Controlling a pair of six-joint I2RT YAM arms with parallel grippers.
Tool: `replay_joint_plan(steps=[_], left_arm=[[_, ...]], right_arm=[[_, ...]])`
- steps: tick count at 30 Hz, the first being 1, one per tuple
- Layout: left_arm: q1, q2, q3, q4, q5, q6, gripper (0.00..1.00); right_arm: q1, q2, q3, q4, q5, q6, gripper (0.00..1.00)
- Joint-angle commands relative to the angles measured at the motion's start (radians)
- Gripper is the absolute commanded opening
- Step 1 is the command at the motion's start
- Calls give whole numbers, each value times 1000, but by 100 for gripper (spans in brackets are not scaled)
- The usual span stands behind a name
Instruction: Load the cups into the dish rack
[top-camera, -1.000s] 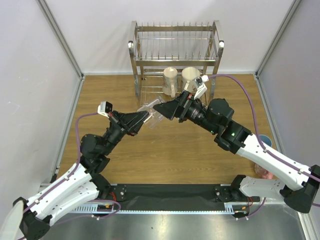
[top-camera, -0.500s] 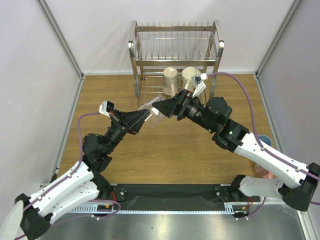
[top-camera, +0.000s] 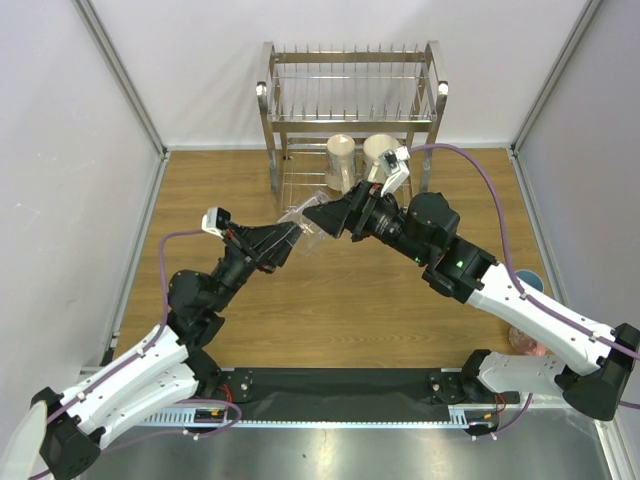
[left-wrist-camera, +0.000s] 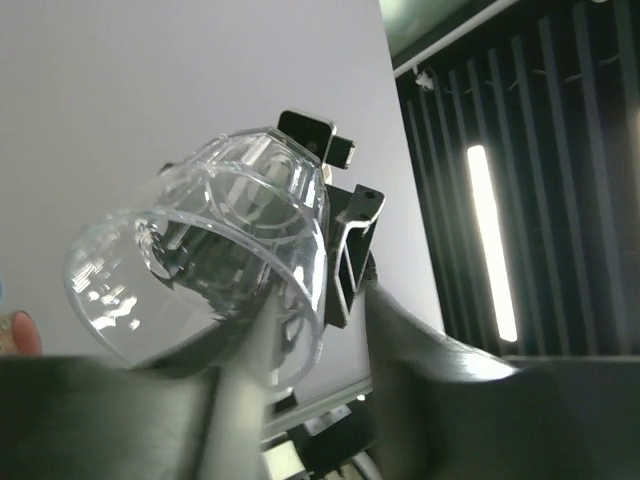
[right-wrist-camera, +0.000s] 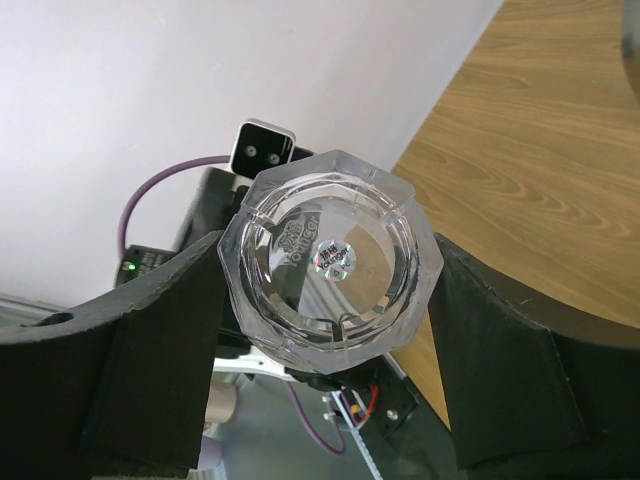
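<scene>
A clear glass tumbler (top-camera: 305, 222) hangs above the table between both grippers, lying on its side. My right gripper (top-camera: 320, 216) is shut on its thick base (right-wrist-camera: 330, 262), one dark pad (right-wrist-camera: 170, 340) on each side. My left gripper (left-wrist-camera: 318, 300) is open at the tumbler's rim (left-wrist-camera: 305, 330): one finger lies against the wall, and the other finger (left-wrist-camera: 400, 335) stands apart from it. The dish rack (top-camera: 350, 90) stands at the back. Two cream mugs (top-camera: 341, 160) (top-camera: 381, 152) sit on its lower tier. A light blue cup (top-camera: 531, 281) and a pink mug (top-camera: 525, 343) sit at the right, partly behind my right arm.
White walls with metal posts close in the table on the left, right and back. The rack's upper tier carries upright prongs (top-camera: 350, 52). My two arms meet over the middle of the wooden table (top-camera: 330, 310).
My left jaws have come apart at the tumbler's rim. My right jaws have narrowed onto its base. My right gripper drifted slightly left, my left one slightly right.
</scene>
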Motion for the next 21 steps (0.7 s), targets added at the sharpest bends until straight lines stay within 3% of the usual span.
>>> replay_joint_plan(steps=[1, 4, 8, 9, 15, 21], left_arm=[[-5, -47, 1, -73, 20, 19, 50], [-4, -77, -2, -156, 27, 34, 75], [1, -162, 3, -303, 31, 77, 88], [4, -181, 16, -391, 31, 106, 99], [10, -332, 1, -624, -4, 122, 100], [10, -436, 13, -828, -44, 149, 100]], right_arm=[[5, -16, 22, 9, 32, -60, 0], [5, -35, 12, 1, 46, -77, 0], [-10, -41, 12, -18, 46, -91, 0], [-18, -39, 9, -21, 47, -94, 0], [-101, -64, -44, -15, 21, -104, 0], [-185, -33, -54, -108, 46, -232, 0]])
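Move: Ahead of the right hand by about 28 cm, 3 cm to its left and 23 cm lower, is the free left end of the rack's lower shelf. The nearer mug on that shelf lies about 28 cm ahead and 6 cm right of that hand, the white mug 29 cm ahead and 16 cm right, both some 22 cm below. From the left hand, the clear glass is about 3 cm ahead, 3 cm right and slightly above. Opening wide, the left fingers come free of the clear glass's rim and that hand sinks about 6 cm, drawing back and left away from it. The right fingers keep their hold on the glass's base end; the right hand lowers slightly at first, then carries the glass forward, right and down, about 5 cm each way, towards the rack's lower shelf, turning some 10 degrees clockwise with its fingertips dipping. ##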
